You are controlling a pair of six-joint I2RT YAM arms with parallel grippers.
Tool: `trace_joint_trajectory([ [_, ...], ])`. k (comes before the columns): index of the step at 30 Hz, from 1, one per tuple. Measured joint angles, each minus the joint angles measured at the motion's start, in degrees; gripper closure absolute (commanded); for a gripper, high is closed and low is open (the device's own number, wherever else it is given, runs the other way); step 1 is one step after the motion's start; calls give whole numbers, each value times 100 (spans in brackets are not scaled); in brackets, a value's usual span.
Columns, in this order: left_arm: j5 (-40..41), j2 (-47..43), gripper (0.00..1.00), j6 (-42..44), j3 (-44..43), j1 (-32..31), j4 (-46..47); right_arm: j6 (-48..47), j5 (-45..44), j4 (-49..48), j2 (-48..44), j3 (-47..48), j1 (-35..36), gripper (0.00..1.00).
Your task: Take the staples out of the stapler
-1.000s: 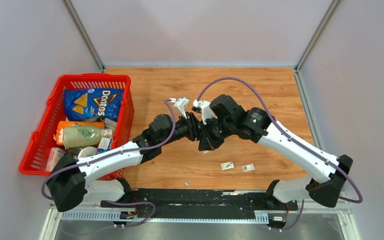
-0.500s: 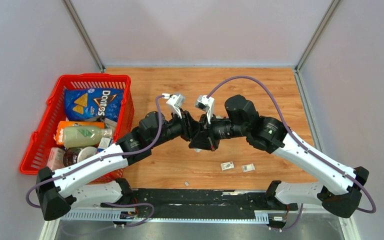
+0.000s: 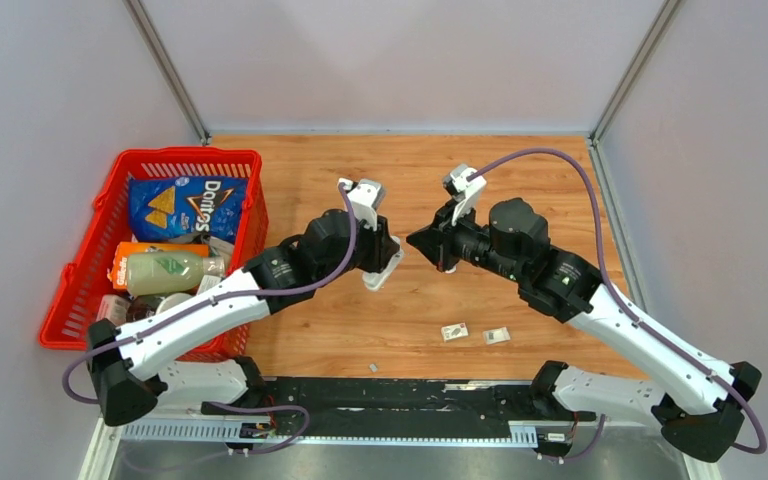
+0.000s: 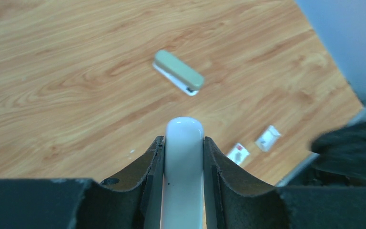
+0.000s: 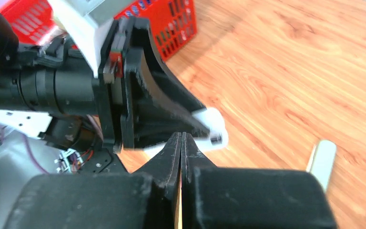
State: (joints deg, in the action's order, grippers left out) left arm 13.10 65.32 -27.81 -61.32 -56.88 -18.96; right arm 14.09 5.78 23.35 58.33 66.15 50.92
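Observation:
My left gripper [image 3: 388,258] is shut on a white stapler [image 3: 380,278] and holds it above the middle of the table. In the left wrist view the stapler's rounded end [image 4: 184,131] sticks out between my left gripper's [image 4: 183,140] fingers. My right gripper [image 3: 415,241] hangs just right of it, jaws pressed together with nothing showing between them. In the right wrist view my right gripper [image 5: 181,136] points at the stapler's tip [image 5: 213,128]. A tiny grey strip [image 3: 373,367], perhaps staples, lies near the front edge.
A green-and-white stapler [image 4: 178,73] lies flat on the wood; it also shows in the right wrist view [image 5: 322,157]. Two small white packets [image 3: 454,331] [image 3: 497,335] lie in front. A red basket [image 3: 188,153] with a Doritos bag [image 3: 190,205] and a bottle [image 3: 165,272] stands at the left.
The two grippers were together over the middle of the table. My right gripper has pulled away up and toward the back. My left gripper still holds the white stapler.

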Motion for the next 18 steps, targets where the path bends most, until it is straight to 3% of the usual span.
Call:
trace_joint_trajectory([
  [10, 380, 688, 100, 254, -173, 1399, -114, 535, -1316, 170, -262, -1040, 0, 90],
  [17, 361, 1377, 100, 400, -310, 2243, 195, 1040, -1851, 339, -264, -1676, 0, 71],
  [18, 352, 1512, 100, 442, -363, 2302, 264, 1108, -1882, 328, -273, -1753, 0, 64],
])
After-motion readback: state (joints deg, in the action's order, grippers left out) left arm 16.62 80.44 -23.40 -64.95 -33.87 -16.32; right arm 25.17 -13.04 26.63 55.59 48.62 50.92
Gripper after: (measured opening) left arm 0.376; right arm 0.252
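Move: The left hand still grips the white stapler. Open table lies about 17 cm ahead, 10 left and 25 below it; the green stapler is roughly 19 ahead and 14 right, and the red basket's middle some 11 ahead and 46 left. From the empty right hand the green stapler lies about 20 ahead, 11 right and 30 below. The patterned box is 3 ahead and 13 right, the pale box 2 ahead and 21 right. Swing the left gripper forward and left, about 17 cm over the table and sinking 6, away from the right hand; turn it some 25 degrees counter-clockwise and keep the white stapler pinched. Meanwhile lower the empty right gripper about 13 cm while easing right, turning clockwise and tipping downward; start parting its shut fingers late, to about a quarter open. ##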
